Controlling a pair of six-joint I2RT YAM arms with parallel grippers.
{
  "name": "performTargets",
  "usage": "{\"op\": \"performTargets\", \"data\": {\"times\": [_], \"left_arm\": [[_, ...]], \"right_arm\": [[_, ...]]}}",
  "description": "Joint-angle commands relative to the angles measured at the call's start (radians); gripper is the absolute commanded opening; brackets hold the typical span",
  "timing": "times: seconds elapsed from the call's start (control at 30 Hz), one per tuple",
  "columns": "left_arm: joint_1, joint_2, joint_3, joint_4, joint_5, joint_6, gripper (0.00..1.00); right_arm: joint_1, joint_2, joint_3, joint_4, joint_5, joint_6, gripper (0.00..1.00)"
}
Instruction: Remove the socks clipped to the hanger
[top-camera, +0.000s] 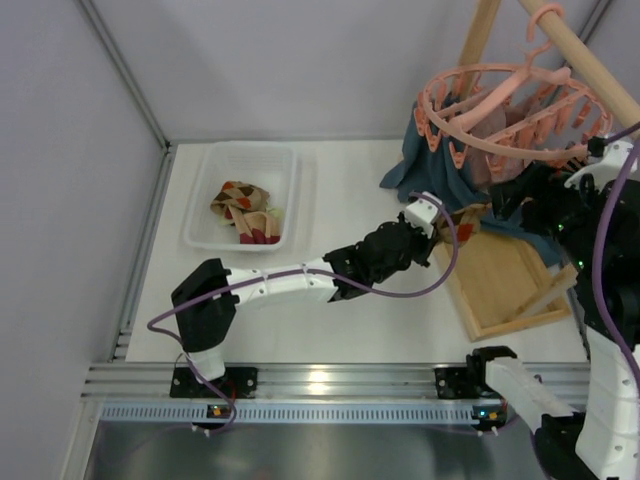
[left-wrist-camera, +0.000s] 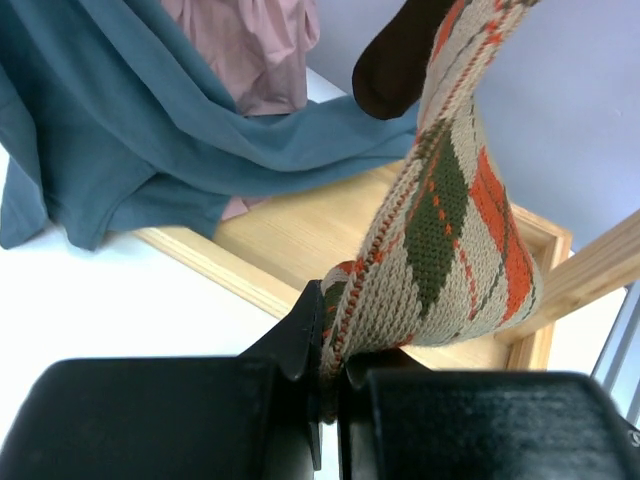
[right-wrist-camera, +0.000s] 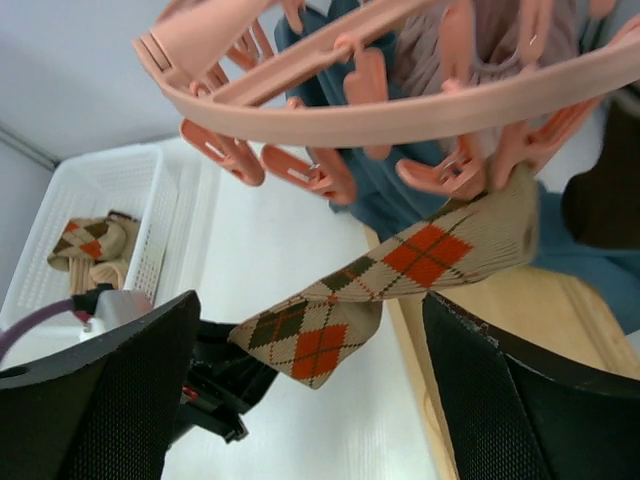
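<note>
My left gripper (left-wrist-camera: 335, 350) is shut on the lower end of a beige argyle sock (left-wrist-camera: 450, 210) with orange and green diamonds. In the right wrist view the sock (right-wrist-camera: 400, 265) stretches taut from a clip (right-wrist-camera: 505, 165) on the salmon-pink hanger (right-wrist-camera: 400, 110) down to the left gripper (right-wrist-camera: 215, 385). My right gripper (right-wrist-camera: 310, 390) is open and empty below the hanger, its fingers (right-wrist-camera: 100, 400) on either side of the sock. A dark brown sock (left-wrist-camera: 400, 60) hangs beside it. From above, the hanger (top-camera: 510, 110) hangs at the back right, with the left gripper (top-camera: 448, 225) under its near edge.
A white basket (top-camera: 205, 195) at the back left holds argyle socks (top-camera: 243, 208). A teal-blue cloth (left-wrist-camera: 150, 130) and a dusty-pink garment (left-wrist-camera: 250, 50) hang from the hanger over the wooden frame base (top-camera: 500, 285). A wooden pole (top-camera: 585, 60) carries the hook.
</note>
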Motion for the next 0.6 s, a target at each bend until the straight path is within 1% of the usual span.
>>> {"op": "performTargets", "data": {"times": [0.0,0.07,0.17,0.2,0.27,0.37,0.57], "left_arm": [[-0.001,-0.071,-0.021,0.007,0.034,-0.024,0.00],[-0.001,-0.079,-0.027,0.006,0.037,-0.016,0.00],[-0.001,-0.098,-0.044,0.006,0.037,-0.007,0.00],[-0.001,-0.111,-0.049,0.006,0.038,-0.006,0.00],[-0.001,-0.126,-0.065,0.006,0.045,-0.006,0.00],[-0.001,-0.170,-0.099,0.006,0.054,-0.007,0.00],[-0.001,-0.264,-0.188,0.006,0.039,-0.012,0.00]], "right_arm": [[-0.005,0.005,0.122,-0.074,0.086,-0.041,0.86],[-0.007,0.033,0.165,-0.085,0.103,-0.049,0.85],[-0.007,0.068,0.187,-0.085,0.126,-0.056,0.81],[-0.005,0.077,0.187,-0.079,0.127,-0.061,0.78],[-0.007,0.091,0.176,-0.062,0.135,-0.063,0.76],[-0.007,0.097,0.158,-0.036,0.146,-0.063,0.69],[-0.005,0.105,0.124,0.001,0.163,-0.055,0.62]]}}
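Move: The clip holding the patterned sock is roughly 7 cm ahead of the open right hand and 5 cm to its right, at about its height. The dark brown sock hangs some 6 cm right of that clip and a bit lower; the blue cloth hangs about 14 cm ahead of the hand and 2 cm left, some 8 cm lower. From the left hand, gripping the sock's free end, the clip is about 8 cm ahead, 12 cm right and 12 cm higher. Up nearly 5 cm and slightly back, drifting right, the right hand then turns forward and down about 4 cm towards the sock's clip, yawing slightly clockwise as its fingers close by about a quarter. The left hand keeps its pinch on the sock and draws it left and back, rising late, about 5 cm in all, away from the clip. ##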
